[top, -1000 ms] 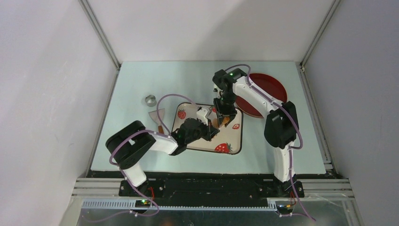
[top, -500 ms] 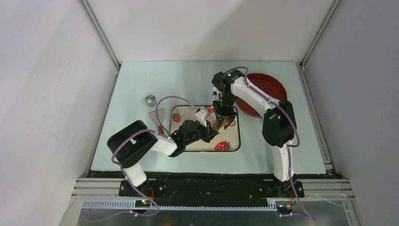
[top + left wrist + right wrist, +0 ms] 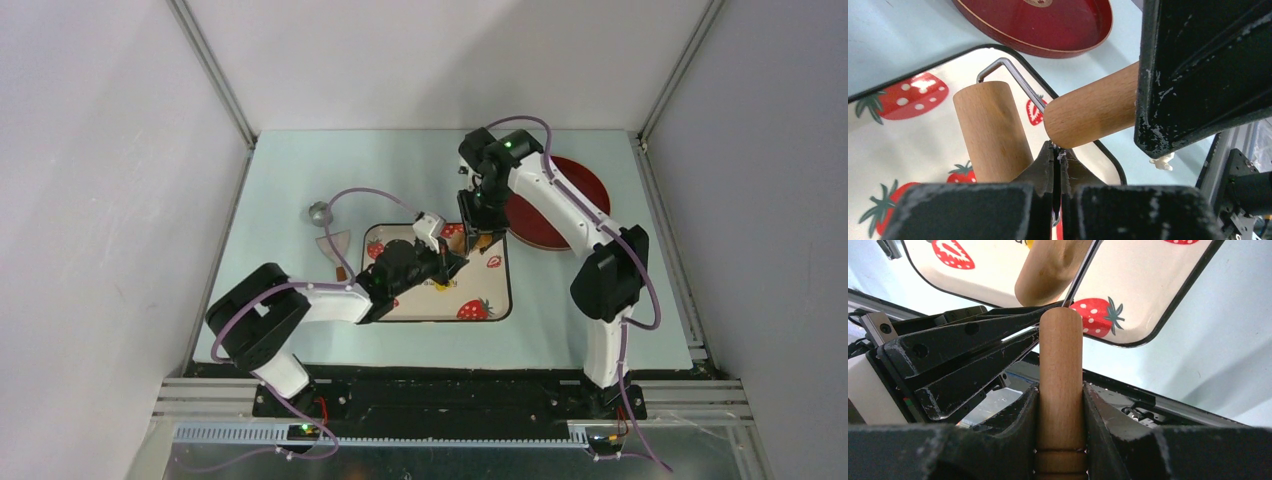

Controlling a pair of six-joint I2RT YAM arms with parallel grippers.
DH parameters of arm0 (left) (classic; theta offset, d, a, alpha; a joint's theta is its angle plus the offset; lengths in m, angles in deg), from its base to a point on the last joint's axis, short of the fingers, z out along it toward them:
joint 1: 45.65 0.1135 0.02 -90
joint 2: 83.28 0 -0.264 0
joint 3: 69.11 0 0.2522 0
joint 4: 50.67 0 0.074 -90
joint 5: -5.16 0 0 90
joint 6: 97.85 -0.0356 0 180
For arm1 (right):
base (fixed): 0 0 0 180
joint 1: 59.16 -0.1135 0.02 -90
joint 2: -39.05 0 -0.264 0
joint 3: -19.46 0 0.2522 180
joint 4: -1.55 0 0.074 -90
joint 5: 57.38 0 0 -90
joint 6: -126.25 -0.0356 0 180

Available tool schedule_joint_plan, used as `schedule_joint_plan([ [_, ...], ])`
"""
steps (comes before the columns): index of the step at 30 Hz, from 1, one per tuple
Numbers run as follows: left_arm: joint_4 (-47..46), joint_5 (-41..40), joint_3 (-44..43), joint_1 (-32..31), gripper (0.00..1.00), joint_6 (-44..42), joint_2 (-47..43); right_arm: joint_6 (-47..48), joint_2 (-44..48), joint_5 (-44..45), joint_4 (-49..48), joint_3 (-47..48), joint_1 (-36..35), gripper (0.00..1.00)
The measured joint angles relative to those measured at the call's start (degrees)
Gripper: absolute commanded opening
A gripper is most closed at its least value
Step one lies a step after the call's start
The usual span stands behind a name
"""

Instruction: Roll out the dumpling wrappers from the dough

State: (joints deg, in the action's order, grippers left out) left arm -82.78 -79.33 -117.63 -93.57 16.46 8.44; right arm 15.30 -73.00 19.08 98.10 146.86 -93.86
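Note:
My right gripper (image 3: 478, 238) (image 3: 1060, 390) is shut on the wooden handle (image 3: 1060, 360) (image 3: 1093, 107) of a small roller. The roller's drum (image 3: 990, 130) (image 3: 1048, 270) hangs over the strawberry-print tray (image 3: 485, 292) (image 3: 908, 140). My left gripper (image 3: 455, 262) (image 3: 1054, 147) is shut. Its tips sit at the roller's metal wire (image 3: 1018, 80), right under the handle's end, with a sliver of metal between the jaws. A small yellow printed design shows on the tray beside the left gripper. A tan printed mark shows in the red plate (image 3: 575, 180).
A metal ring cutter (image 3: 319, 211) and a scraper (image 3: 335, 244) lie on the mat left of the tray. The red plate (image 3: 1048, 30) sits just beyond the tray's far right corner. Both arms crowd over the tray's far half.
Both grippers have risen a little with the roller. The right arm's elbow has swung to the right. The tray slid slightly left.

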Motion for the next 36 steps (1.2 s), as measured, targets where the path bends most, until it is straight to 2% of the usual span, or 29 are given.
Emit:
schedule_joint_plan([
  [17, 5.77, 2.93, 1.79, 4.46, 0.00, -0.28, 0.52, -0.02, -7.61, -4.04, -3.54, 1.51, -0.66, 0.00],
  [36, -0.55, 7.34, 1.79, 4.87, 0.00, 1.77, 5.79, 0.35, -8.39, -5.25, -2.43, -0.96, 0.44, 0.00],
])
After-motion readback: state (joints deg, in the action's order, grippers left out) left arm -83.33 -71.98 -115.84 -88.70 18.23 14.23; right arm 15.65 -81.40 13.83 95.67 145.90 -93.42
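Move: The roller hangs between my hands, its wooden cylinder some 5 cm ahead of my left hand, 1 cm to the left and 2 cm below. The yellow dough lies about 5 cm to my left hand's left, 1 cm ahead and 10 cm down. From that hand the strawberry tray's middle is 6 cm left, 4 cm ahead, and the red plate about 22 cm right, 23 cm ahead. From my right hand the dough is roughly 9 cm left, 1 cm ahead and 16 cm down. Together, I bring the lifted roller back down towards the yellow dough: both hands swing left by nearly 3 cm, already sinking, and go down about 5 cm in all, then ease back to the right by a centimetre as the descent slows. My left hand keeps its pinch on the metal frame, my right its grip on the handle, each tilting some 8 degrees. ##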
